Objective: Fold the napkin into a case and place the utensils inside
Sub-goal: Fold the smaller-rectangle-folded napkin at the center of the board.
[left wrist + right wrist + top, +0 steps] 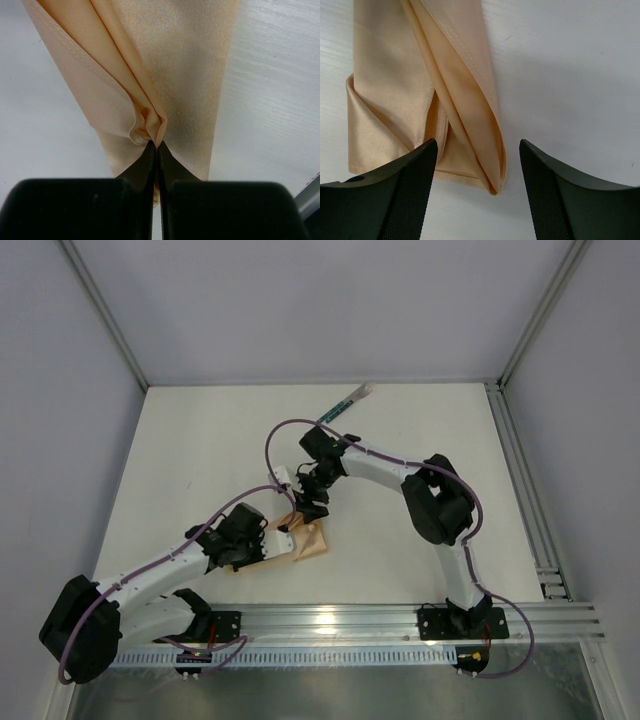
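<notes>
The peach-tan napkin [311,541] lies folded into a narrow case shape on the white table, between the two arms. My left gripper [268,540] is shut on a bunched fold at the napkin's [185,75] near end, with the pinch right at the jaw tips [156,145]. My right gripper [310,507] stands open just above the opposite end. In the right wrist view the napkin's [390,90] folded corner lies between the spread fingers [478,150] and touches neither. The utensils [345,405], with green handles and pale ends, lie at the far side of the table.
An aluminium rail [400,620] carrying both arm bases runs along the near edge. A frame rail [520,480] borders the table on the right. Grey walls enclose the left, far and right sides.
</notes>
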Tool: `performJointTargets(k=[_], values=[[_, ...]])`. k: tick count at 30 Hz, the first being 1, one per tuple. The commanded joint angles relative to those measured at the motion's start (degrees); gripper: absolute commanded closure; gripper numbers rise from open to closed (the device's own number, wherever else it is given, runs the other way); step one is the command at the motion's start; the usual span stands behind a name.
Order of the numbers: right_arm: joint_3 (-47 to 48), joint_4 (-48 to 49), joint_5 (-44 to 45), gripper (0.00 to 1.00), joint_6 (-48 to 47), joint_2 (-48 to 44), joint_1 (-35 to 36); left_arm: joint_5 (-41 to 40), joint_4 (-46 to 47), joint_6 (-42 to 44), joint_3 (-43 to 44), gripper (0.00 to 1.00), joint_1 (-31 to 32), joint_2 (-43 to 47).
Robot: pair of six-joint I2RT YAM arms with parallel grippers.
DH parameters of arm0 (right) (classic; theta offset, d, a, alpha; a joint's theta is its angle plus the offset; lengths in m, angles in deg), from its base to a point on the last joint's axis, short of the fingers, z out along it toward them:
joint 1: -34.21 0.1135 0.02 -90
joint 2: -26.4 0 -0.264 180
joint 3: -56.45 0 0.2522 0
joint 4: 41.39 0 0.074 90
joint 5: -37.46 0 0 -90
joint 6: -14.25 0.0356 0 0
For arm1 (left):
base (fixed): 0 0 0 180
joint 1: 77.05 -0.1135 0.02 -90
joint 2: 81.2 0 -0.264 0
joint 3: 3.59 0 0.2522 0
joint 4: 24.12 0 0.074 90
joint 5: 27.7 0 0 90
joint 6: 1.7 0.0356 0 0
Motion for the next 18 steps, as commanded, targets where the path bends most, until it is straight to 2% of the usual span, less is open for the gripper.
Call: performJointTargets(k=[1, 10, 12, 14, 15, 18], values=[[3.57, -1.09, 4.12, 0.29, 5.66, 1.88, 0.67, 0.76, -0.71, -0.26, 1.72, 1.00, -0.12, 0.88], [8.50, -5.12, 8.43, 0.29, 9.36, 6.71, 2.43, 0.76, -0.88, -0.17, 1.98, 1.00, -0.03, 1.05], [9.90, -6.27, 9.49, 0.35, 9.89, 7.42, 2.43, 0.50, -0.88, -0.26, 1.89, 1.00, -0.12, 1.23], [10.43, -7.59, 10.02, 0.44, 9.80, 7.68, 2.34, -0.11, -0.97, -0.17, 1.89, 1.00, -0.12, 1.40], [10.35, -7.68, 9.85, 0.56, 9.80, 7.60, 2.34, -0.46, -0.62, -0.26, 1.98, 1.00, -0.12, 1.49], [9.47, -7.24, 9.06, 0.77, 11.28, 6.02, 2.34, -3.80, 0.43, -0.78, 2.07, 1.00, -0.20, 1.49]])
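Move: My right hand, open, hangs about 3 cm above the folded edge of the napkin near its far right corner, which is roughly 1 cm ahead of the hand point. The napkin's near right corner is some 10 cm back and 4 cm right of this hand, and the utensils lie around 26 cm ahead and 8 cm right. My left hand already grips the fold's other end; the right-hand grip spot lies some 12 cm ahead and 14 cm right of it. I sink my right hand about 2.5 cm so the open fingers straddle the napkin's folded edge near its corner, tipping them some 10 degrees steeper and turning slightly clockwise. Once low, I close them from wide open and pinch the fold between the tips, while my left hand keeps its shut grip on the other end and stays in place. ##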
